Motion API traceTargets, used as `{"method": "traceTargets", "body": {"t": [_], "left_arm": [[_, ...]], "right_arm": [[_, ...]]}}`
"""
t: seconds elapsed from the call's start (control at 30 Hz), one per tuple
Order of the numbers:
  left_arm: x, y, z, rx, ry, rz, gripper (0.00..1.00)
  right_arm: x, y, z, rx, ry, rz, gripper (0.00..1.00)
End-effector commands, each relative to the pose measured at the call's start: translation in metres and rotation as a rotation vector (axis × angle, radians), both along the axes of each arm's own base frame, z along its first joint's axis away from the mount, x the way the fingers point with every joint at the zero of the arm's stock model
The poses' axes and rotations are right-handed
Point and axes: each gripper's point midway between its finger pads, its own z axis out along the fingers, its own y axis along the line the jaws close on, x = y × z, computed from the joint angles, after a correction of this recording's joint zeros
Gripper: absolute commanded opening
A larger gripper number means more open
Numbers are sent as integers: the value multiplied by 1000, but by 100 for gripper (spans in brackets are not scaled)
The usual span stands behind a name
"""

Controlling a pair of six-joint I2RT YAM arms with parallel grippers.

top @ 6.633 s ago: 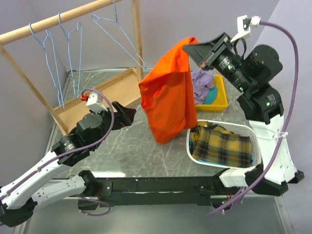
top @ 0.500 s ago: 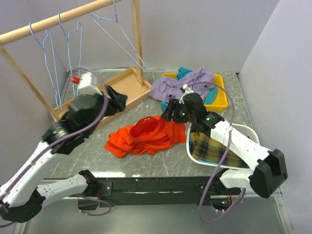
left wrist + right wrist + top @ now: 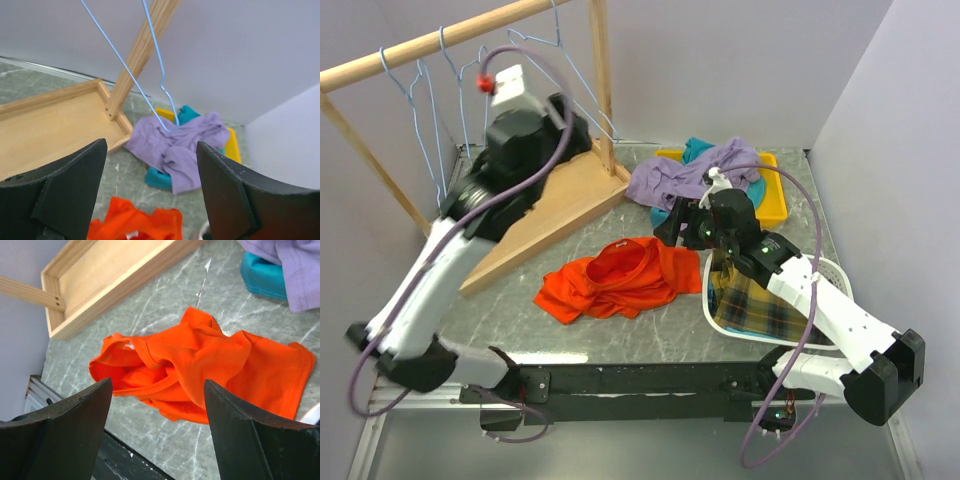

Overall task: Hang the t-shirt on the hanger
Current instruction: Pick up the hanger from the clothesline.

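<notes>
The orange t-shirt (image 3: 615, 282) lies crumpled on the grey table, neck opening up; the right wrist view shows it too (image 3: 200, 375), and its top edge is at the bottom of the left wrist view (image 3: 135, 222). My right gripper (image 3: 670, 222) hovers open just above the shirt's right side, empty (image 3: 158, 385). My left gripper (image 3: 570, 115) is raised beside the rack's upright, open and empty (image 3: 151, 150). The rightmost light-blue hanger (image 3: 590, 92) hangs just ahead of it, its wire (image 3: 125, 65) above the fingers and untouched.
Two more blue hangers (image 3: 420, 100) hang on the wooden rail (image 3: 420, 45). The rack's wooden base tray (image 3: 535, 215) sits at the left. A purple garment (image 3: 690, 175) drapes over a yellow tray (image 3: 772, 200). A white basket (image 3: 830, 275) with plaid cloth is at the right.
The shirt, earlier held up by the right gripper, now lies on the table. In the last half second the left arm rose toward the rightmost hanger, and the right gripper lifted slightly.
</notes>
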Motion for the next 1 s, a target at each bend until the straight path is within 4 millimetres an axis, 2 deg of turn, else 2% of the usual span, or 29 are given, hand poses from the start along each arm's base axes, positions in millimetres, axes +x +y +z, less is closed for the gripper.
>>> {"method": "traceTargets", "body": {"t": [0.0,0.03,0.07,0.1,0.13,0.17,0.2,0.27,0.33,0.37,0.43,0.47,0.63,0.7,0.8,0.87,0.97], "left_arm": [[39,-1,19,39,-45,98,78],[47,-3,20,45,-51,119,77],[65,-11,6,86,-27,139,77],[71,-5,16,83,-48,190,77],[79,-6,15,93,-50,212,77],[94,-13,4,127,-37,233,77],[98,-10,13,119,-57,264,77],[115,-19,5,153,-58,279,77],[121,-17,12,154,-71,318,77],[131,-21,4,180,-64,328,76],[137,-21,3,204,-69,356,76],[144,-24,-6,226,-58,368,75],[157,-22,-16,281,-56,421,70],[161,-20,-22,292,-44,424,65],[160,-16,-27,299,-28,422,57],[154,-13,-20,284,-38,416,51],[147,-10,-20,282,-33,408,43]], "right_arm": [[1,-7,21,-4,-47,-14,81],[0,-7,22,-4,-51,-13,81],[0,-7,23,-2,-48,-13,81],[-1,-8,24,3,-47,-15,81],[-3,-7,27,11,-49,-6,81],[-5,-7,26,13,-44,-4,82],[-6,-7,26,15,-43,-1,82],[-8,-10,26,7,-43,-7,82],[-10,-14,27,0,-48,-14,82],[-10,-16,27,-5,-52,-21,82],[-11,-18,28,-10,-53,-25,82],[-12,-18,29,-11,-56,-25,82],[-15,-18,31,-1,-54,-12,82],[-17,-17,32,4,-53,-4,82],[-18,-18,33,8,-54,-7,82],[-19,-17,34,13,-56,-6,82],[-20,-17,34,16,-55,-3,82]]}}
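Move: From the left hand, the nearest hanger hangs some 17 cm ahead and 2 cm to the right, about 3 cm lower. The rack's right post stands 6 cm beyond this hanger and 6 cm to its right, its middle about 15 cm below the hand; the middle hanger hangs some 7 cm ahead of the hand and 19 cm left. The nearest hanger is about 22 cm ahead, 18 cm left and 18 cm above the right hand. Forward, fast at first and then easing off, the left hand travels about 17 cm to the nearest hanger, sinking some 5 cm and bringing its open fingers around the blue wires just short of the rack's post. On the way the wrist turns some 20 degrees counter-clockwise and rolls its left side up about as much; towards the end the fingers start closing, reaching about half open. The right hand, still open and empty, eases back and to the right about 2 cm. ##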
